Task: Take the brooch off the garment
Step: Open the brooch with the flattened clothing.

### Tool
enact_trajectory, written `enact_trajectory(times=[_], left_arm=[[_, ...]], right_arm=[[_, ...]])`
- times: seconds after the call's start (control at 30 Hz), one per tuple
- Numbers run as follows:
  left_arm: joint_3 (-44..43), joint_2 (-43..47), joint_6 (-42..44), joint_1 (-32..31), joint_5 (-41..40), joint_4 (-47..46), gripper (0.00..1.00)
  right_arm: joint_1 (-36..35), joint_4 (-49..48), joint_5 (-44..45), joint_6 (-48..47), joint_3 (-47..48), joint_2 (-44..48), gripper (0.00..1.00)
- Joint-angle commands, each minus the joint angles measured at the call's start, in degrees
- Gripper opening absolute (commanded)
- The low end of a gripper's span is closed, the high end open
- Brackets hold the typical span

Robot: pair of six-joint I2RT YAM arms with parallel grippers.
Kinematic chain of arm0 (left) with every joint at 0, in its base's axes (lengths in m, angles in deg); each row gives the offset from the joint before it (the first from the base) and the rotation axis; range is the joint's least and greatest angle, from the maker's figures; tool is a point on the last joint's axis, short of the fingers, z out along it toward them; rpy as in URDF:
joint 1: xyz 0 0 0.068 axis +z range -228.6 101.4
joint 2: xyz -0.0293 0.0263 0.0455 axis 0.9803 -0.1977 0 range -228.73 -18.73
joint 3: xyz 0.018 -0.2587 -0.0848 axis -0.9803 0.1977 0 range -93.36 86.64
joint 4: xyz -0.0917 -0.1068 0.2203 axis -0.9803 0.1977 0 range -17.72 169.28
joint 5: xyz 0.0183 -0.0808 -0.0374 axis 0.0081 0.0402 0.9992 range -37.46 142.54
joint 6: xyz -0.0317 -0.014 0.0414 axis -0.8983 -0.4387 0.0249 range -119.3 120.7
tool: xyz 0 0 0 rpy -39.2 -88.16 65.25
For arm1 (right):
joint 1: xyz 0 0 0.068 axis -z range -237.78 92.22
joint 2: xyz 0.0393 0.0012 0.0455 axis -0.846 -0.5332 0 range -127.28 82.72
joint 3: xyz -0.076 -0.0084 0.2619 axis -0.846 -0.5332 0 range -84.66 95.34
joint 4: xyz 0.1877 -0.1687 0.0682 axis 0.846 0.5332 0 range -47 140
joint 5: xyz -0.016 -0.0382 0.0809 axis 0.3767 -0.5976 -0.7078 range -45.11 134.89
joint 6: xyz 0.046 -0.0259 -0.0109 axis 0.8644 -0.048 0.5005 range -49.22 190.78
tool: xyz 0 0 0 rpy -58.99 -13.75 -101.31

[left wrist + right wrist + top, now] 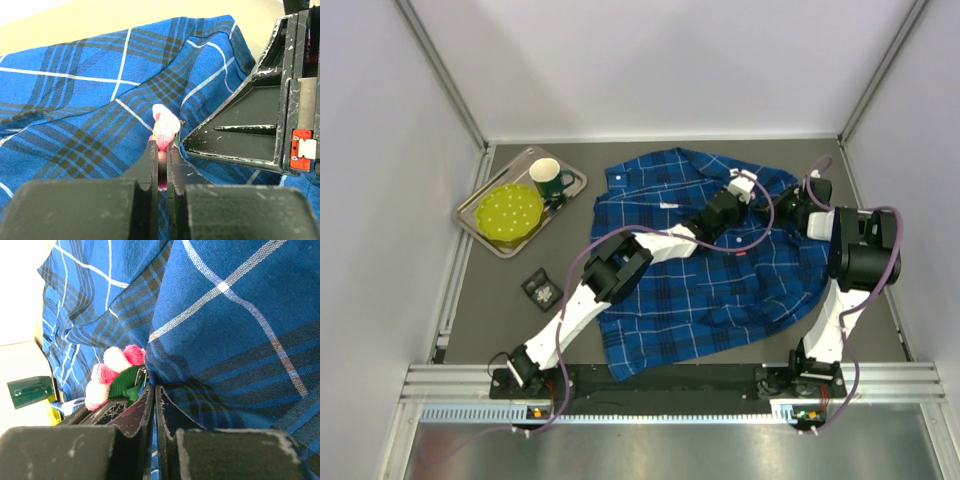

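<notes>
The garment (705, 295), a blue and navy plaid shirt, lies spread on the table. The brooch (165, 121), pink and white pom-poms on green ribbon (116, 371), sits on a raised fold near the shirt's right shoulder. My left gripper (163, 146) is shut on the brooch, which sticks out above the fingertips. My right gripper (152, 389) is shut on a pinch of the garment (240, 315) right beside the brooch. In the top view both grippers, left (763, 195) and right (786, 207), meet tip to tip over the shirt.
A metal tray (483, 226) at the back left holds a yellow-green plate (510, 213) and a green mug (549, 179). A small black box (540, 289) lies left of the shirt. White walls close in on three sides.
</notes>
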Motion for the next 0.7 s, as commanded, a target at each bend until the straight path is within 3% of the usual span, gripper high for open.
enact_trajectory(times=[0.0,0.5,0.67], left_arm=[[-0.80,0.46,-1.43,0.11,1.19,-3.75,0.00],[5.35,3.63,-1.34,0.29,0.84,-6.30,0.00],[5.53,3.89,-1.95,0.29,1.28,-6.83,0.00]], right_arm=[[0.84,0.24,-1.54,-1.31,-0.52,3.63,0.05],[4.62,1.83,1.71,-1.94,-3.16,10.67,0.38],[3.57,-1.24,0.05,0.69,-1.67,8.13,0.39]])
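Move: The brooch, pinched in the left fingers, lies about 2 cm left and 1 cm ahead of the right fingertips, level with them. It is some 1 cm ahead and 1 cm right of the left hand point. From the right hand, a white button on the garment is about 6 cm back, 2 cm right and 3 cm lower. The red tag is roughly 10 cm back, 3 cm left and 3 cm lower. Opening its shut fingers at the brooch's clasp, the right hand backs off about 4 cm right and up. ##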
